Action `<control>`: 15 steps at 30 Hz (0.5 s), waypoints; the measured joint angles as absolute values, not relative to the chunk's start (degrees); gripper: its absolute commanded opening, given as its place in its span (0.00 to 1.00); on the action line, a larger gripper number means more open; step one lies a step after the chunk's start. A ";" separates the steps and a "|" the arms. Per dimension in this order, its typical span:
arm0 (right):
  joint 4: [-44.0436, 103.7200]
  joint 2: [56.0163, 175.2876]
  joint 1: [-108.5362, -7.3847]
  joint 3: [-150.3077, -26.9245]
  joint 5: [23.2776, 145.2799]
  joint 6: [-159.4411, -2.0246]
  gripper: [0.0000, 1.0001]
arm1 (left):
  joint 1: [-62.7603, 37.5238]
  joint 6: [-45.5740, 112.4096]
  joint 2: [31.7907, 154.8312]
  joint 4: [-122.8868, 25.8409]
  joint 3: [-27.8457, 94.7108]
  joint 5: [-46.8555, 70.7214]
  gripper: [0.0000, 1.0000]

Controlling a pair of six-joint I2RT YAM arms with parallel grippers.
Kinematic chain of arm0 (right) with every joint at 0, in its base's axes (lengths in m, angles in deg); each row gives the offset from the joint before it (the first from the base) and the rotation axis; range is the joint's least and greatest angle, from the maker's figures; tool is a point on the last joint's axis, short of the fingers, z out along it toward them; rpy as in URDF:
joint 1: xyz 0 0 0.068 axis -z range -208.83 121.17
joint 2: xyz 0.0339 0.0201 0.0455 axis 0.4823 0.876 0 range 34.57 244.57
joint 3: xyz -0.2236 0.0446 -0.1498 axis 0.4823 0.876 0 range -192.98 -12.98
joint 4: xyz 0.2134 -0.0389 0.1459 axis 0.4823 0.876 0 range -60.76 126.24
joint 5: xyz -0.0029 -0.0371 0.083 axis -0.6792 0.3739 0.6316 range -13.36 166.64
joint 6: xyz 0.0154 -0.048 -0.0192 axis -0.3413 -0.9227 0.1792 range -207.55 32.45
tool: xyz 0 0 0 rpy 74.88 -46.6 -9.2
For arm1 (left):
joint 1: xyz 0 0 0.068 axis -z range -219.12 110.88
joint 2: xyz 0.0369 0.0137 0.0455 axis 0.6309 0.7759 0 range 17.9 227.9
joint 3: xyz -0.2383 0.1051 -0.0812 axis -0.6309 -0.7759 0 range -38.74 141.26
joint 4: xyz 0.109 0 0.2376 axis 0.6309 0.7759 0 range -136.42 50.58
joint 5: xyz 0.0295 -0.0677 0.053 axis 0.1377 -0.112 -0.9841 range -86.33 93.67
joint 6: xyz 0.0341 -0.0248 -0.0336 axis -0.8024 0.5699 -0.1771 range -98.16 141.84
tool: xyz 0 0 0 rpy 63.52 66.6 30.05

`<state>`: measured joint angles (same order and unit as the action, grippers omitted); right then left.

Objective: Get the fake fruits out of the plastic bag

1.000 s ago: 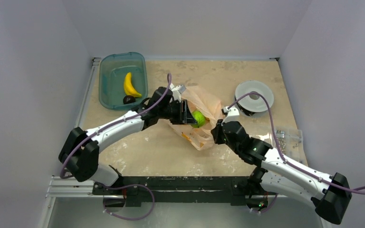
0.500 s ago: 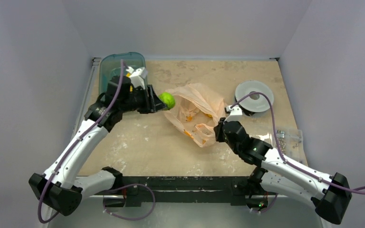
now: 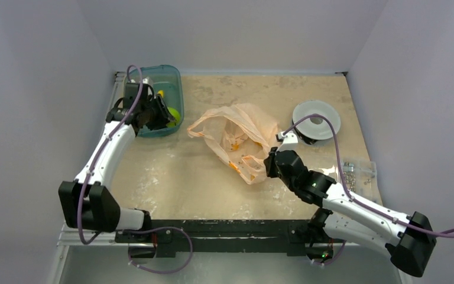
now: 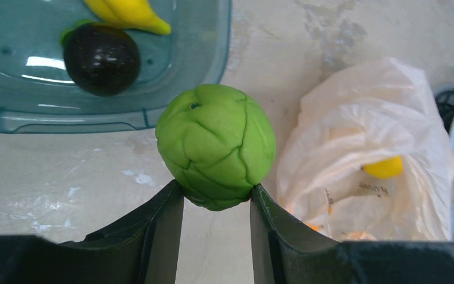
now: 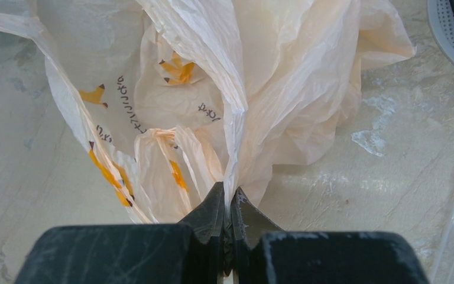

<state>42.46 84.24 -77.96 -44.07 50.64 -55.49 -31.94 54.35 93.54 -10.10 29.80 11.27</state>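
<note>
My left gripper (image 4: pixel 216 195) is shut on a green fake fruit (image 4: pixel 216 145), holding it above the table by the near rim of the teal bin (image 4: pixel 94 118). In the top view the green fruit (image 3: pixel 173 114) hangs at the bin's front right corner. A yellow banana (image 4: pixel 131 12) and a dark round fruit (image 4: pixel 101 58) lie in the bin. The peach plastic bag (image 3: pixel 236 139) lies crumpled mid-table, with a yellow fruit (image 4: pixel 384 167) showing through it. My right gripper (image 5: pixel 229 198) is shut on a fold of the plastic bag (image 5: pixel 213 89) at its near right side.
The teal bin (image 3: pixel 171 74) stands at the back left corner. A white round dish (image 3: pixel 316 120) with a cable across it sits at the back right. A clear packet of metal parts (image 3: pixel 357 171) lies by the right edge.
My left arm has swung left, carrying the green fruit from the bag's mouth to the bin's near edge. The bag has slumped and spread. The right gripper kept its pinch.
</note>
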 measured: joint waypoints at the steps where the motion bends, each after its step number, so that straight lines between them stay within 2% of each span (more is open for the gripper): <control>1: 42.46 84.24 -77.96 -44.07 50.62 -55.49 0.00 | -32.57 53.78 95.14 -9.67 30.47 10.61 0.00; 15: 41.82 81.14 -77.94 -43.48 52.34 -55.71 0.00 | -35.63 44.76 119.57 3.16 56.72 5.56 0.02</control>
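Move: Ahead of the left hand, which still holds the green fruit, is the middle of the teal bin, about 10 cm forward and 10 cm to the left, some 16 cm below. The eggplant lies about 4 cm ahead and 7 cm left, the banana about 8 cm ahead and 6 cm left. The bag's mouth is roughly 20 cm right and 5 cm back. From the right hand the bin is about 22 cm ahead, 40 cm left, 11 cm lower. Carrying the green fruit in its unchanged grip, the left hand goes forward about 8 cm and some 4 cm left towards the bin's middle. It dips a couple of centimetres early, then travels nearly level while the wrist tips down and its left side rolls up, each by about 10 degrees. The right hand keeps the bag's rim pinched, rising only about 1 cm. ##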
